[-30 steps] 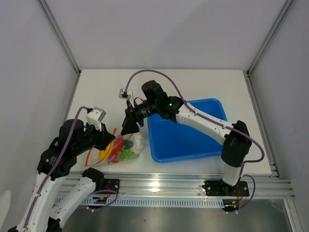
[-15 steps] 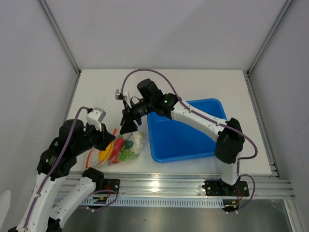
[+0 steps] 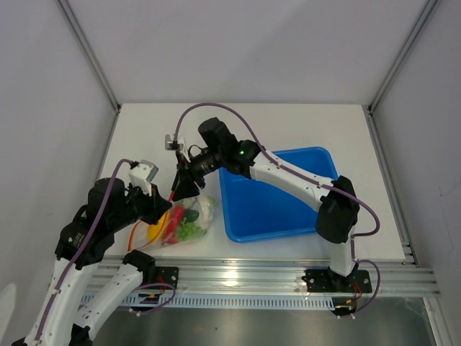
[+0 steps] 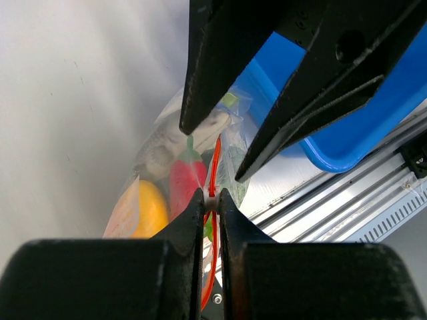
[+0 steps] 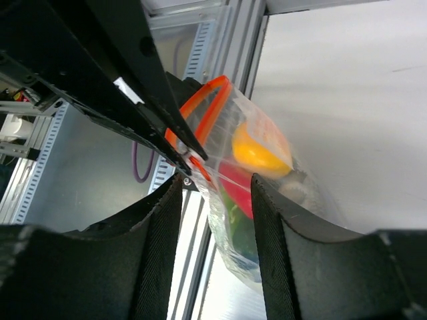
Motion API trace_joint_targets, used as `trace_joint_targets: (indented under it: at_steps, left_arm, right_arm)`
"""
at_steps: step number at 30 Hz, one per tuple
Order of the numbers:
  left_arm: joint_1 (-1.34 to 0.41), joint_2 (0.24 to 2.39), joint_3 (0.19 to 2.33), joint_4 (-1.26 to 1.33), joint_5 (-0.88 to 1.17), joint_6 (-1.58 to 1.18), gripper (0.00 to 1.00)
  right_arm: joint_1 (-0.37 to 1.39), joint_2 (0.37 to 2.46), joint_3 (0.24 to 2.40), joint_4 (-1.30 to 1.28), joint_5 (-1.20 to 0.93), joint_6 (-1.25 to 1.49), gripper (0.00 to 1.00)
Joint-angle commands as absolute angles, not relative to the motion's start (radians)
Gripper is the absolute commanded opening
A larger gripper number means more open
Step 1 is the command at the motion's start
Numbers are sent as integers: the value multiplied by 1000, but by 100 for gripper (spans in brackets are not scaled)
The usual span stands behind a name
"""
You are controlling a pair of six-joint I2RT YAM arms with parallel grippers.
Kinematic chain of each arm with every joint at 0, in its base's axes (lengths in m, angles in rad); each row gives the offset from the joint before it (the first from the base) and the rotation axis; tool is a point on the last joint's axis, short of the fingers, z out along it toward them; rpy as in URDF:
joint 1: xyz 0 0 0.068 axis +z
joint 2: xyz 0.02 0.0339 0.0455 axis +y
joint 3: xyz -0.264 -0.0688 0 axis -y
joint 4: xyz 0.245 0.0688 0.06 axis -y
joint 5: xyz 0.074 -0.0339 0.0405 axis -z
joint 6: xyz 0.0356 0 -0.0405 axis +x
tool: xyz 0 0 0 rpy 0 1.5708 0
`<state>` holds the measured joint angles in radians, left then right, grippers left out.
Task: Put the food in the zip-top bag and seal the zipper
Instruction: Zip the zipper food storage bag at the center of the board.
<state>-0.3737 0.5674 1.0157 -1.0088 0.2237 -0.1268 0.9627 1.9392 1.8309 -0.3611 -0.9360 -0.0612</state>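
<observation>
The clear zip-top bag [image 3: 194, 218] lies by the table's front-left edge with the food inside: yellow squash [image 4: 145, 212], red pieces [image 4: 187, 183], green lettuce [image 5: 241, 227] and pale, roundish pieces. My left gripper [image 4: 211, 198] is shut on the orange-red zipper [image 4: 215, 157] at the bag's mouth. My right gripper [image 5: 215, 197] hangs open just above the bag, one finger on either side of the bag's mouth edge close to the left fingertips [image 5: 175, 143]. In the top view the right gripper [image 3: 189, 189] sits over the bag's far end, and the left gripper [image 3: 164, 210] at its left.
A blue rectangular tray [image 3: 277, 209] stands just right of the bag, with nothing in it. The aluminium rail [image 3: 252, 274] of the table's front edge runs right below the bag. White walls close in the table at left, right and back.
My right gripper has moved slightly left over the bag's mouth. The left gripper and the bag have stayed put.
</observation>
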Motion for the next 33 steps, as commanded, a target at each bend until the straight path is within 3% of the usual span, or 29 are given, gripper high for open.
trace_joint_targets:
  at_steps: [1,19,33]
  left_arm:
    - [-374,561,1037,-969,245,-110,1]
    - [-374,568,1039,-971,252,-109,1]
    - [-374,572,1040,-971,247,-109,1]
  right_arm:
    - [980,1940,1888,-342,-979,-81,47]
    - [982,1968,1916,-388,-1006,-98,28]
    - [980,1977,1910,-400,-997,-112,24]
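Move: The stretch of orange zipper that the right fingers straddle runs about 1 cm back from the right hand point, level sideways and in height; from the left hand, which already pinches the zipper, it is roughly 2 cm ahead and 1 cm right. From the right hand, the red pepper in the bag lies some 5 cm back, 2 cm left and 8 cm below, the yellow vegetable 5 cm back, 7 cm left and 9 cm below. The left fingers keep their pinch on the zipper and stay put, while the right fingers narrow around the strip just beyond that grip, to about half their starting gap and not fully shut. The right hand first eases back towards the zipper by a little over 1 cm, rising about 1 cm, then sinks back down to near its starting height. ##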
